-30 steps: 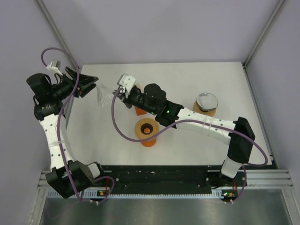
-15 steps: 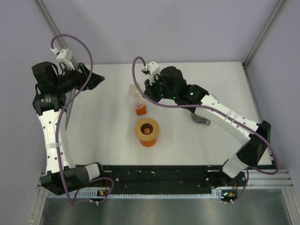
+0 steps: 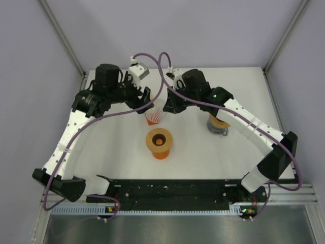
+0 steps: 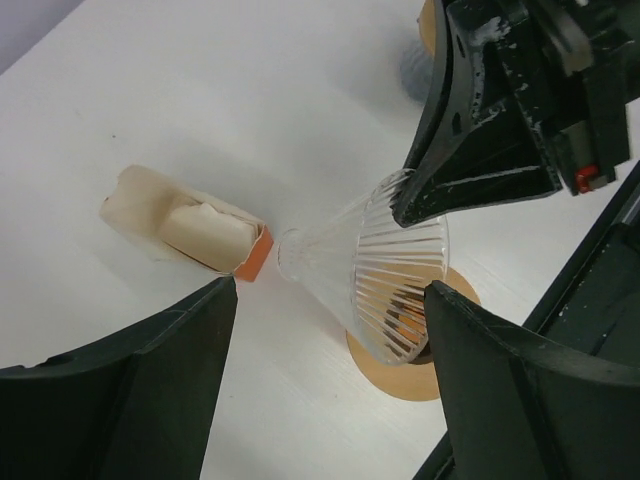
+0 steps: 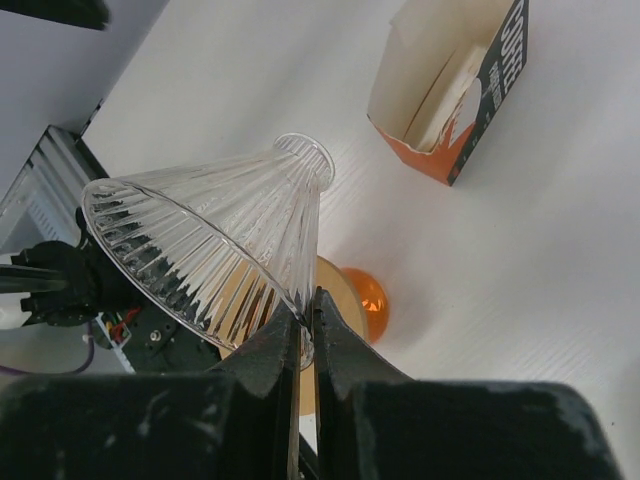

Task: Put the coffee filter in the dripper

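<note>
The coffee filter [image 5: 210, 235] looks like a see-through ribbed cone, and it hangs tilted in the air with my right gripper [image 5: 307, 310] shut on its wide rim. From above the cone [image 3: 158, 114] hovers over the far side of the dripper [image 3: 159, 141], an orange vessel with a tan ring rim and a dark hole. My left gripper [image 4: 332, 290] is open, its jaws wide on either side of the cone [image 4: 370, 270] without touching it. The dripper's ring [image 4: 400, 375] shows below the cone's mouth.
A small orange carton [image 3: 151, 121] with cream paper inside lies just behind the dripper, also seen as the carton [image 4: 185, 232] and the carton [image 5: 450, 90]. A second tan-ringed stand with a grey piece [image 3: 222, 123] sits to the right. Both arms crowd the table's far middle.
My left arm swung in from the far left to the middle and its jaws widened. The right gripper carried the cone rightward, from beside the left gripper to above the carton and dripper.
</note>
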`<state>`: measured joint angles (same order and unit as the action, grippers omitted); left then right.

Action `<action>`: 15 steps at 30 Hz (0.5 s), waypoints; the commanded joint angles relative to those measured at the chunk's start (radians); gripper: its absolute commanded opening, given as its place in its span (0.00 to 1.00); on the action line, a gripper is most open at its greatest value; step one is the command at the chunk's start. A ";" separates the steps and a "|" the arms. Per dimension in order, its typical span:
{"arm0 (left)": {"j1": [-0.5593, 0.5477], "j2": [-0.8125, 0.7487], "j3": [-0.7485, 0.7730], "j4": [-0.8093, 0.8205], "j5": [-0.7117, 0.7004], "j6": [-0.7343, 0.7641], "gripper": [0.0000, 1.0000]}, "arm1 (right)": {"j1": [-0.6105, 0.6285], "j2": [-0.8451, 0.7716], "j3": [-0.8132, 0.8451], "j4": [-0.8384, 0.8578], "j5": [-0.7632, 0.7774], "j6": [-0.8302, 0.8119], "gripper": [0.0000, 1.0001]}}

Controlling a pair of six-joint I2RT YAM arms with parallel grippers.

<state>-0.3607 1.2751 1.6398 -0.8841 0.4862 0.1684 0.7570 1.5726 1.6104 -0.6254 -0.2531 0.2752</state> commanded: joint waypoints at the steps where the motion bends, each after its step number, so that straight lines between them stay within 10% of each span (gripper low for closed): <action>1: -0.055 0.064 -0.009 0.042 -0.176 0.069 0.80 | 0.010 -0.014 0.010 0.026 -0.044 0.061 0.00; 7: -0.113 0.102 -0.052 0.068 -0.221 0.097 0.52 | 0.010 -0.048 -0.015 0.032 -0.037 0.061 0.00; 13: -0.124 0.115 -0.057 0.054 -0.212 0.080 0.00 | 0.007 -0.057 -0.020 0.050 -0.092 0.048 0.00; 15: -0.121 0.125 -0.040 0.016 -0.198 0.039 0.00 | 0.001 -0.072 -0.018 0.053 -0.112 0.041 0.27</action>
<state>-0.4931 1.3979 1.5780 -0.8688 0.2714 0.2497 0.7616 1.5700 1.5780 -0.6147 -0.2798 0.3485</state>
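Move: The dripper hangs by its rim from the closed right fingers, its middle about 4 cm to that hand's left, 1 cm back and 2 cm below. From the open left hand, the dripper is roughly 6 cm to the right, 1 cm back and 10 cm below. The wooden collar on its orange carafe stands some 4 cm back, 5 cm right and 24 cm below the left hand; the filter box lies about 16 cm ahead, 1 cm right and 30 cm below it. The left fingers shut on the dripper's free rim edge and pinch its clear wall: the hand sinks about 7 cm, with some 2–3 cm forward and 2 cm to the right, its left side tipping up some 15 degrees. The right hand still has the rim between its fingertips, easing back and down by barely 1 cm as its fingers just start to slacken. ##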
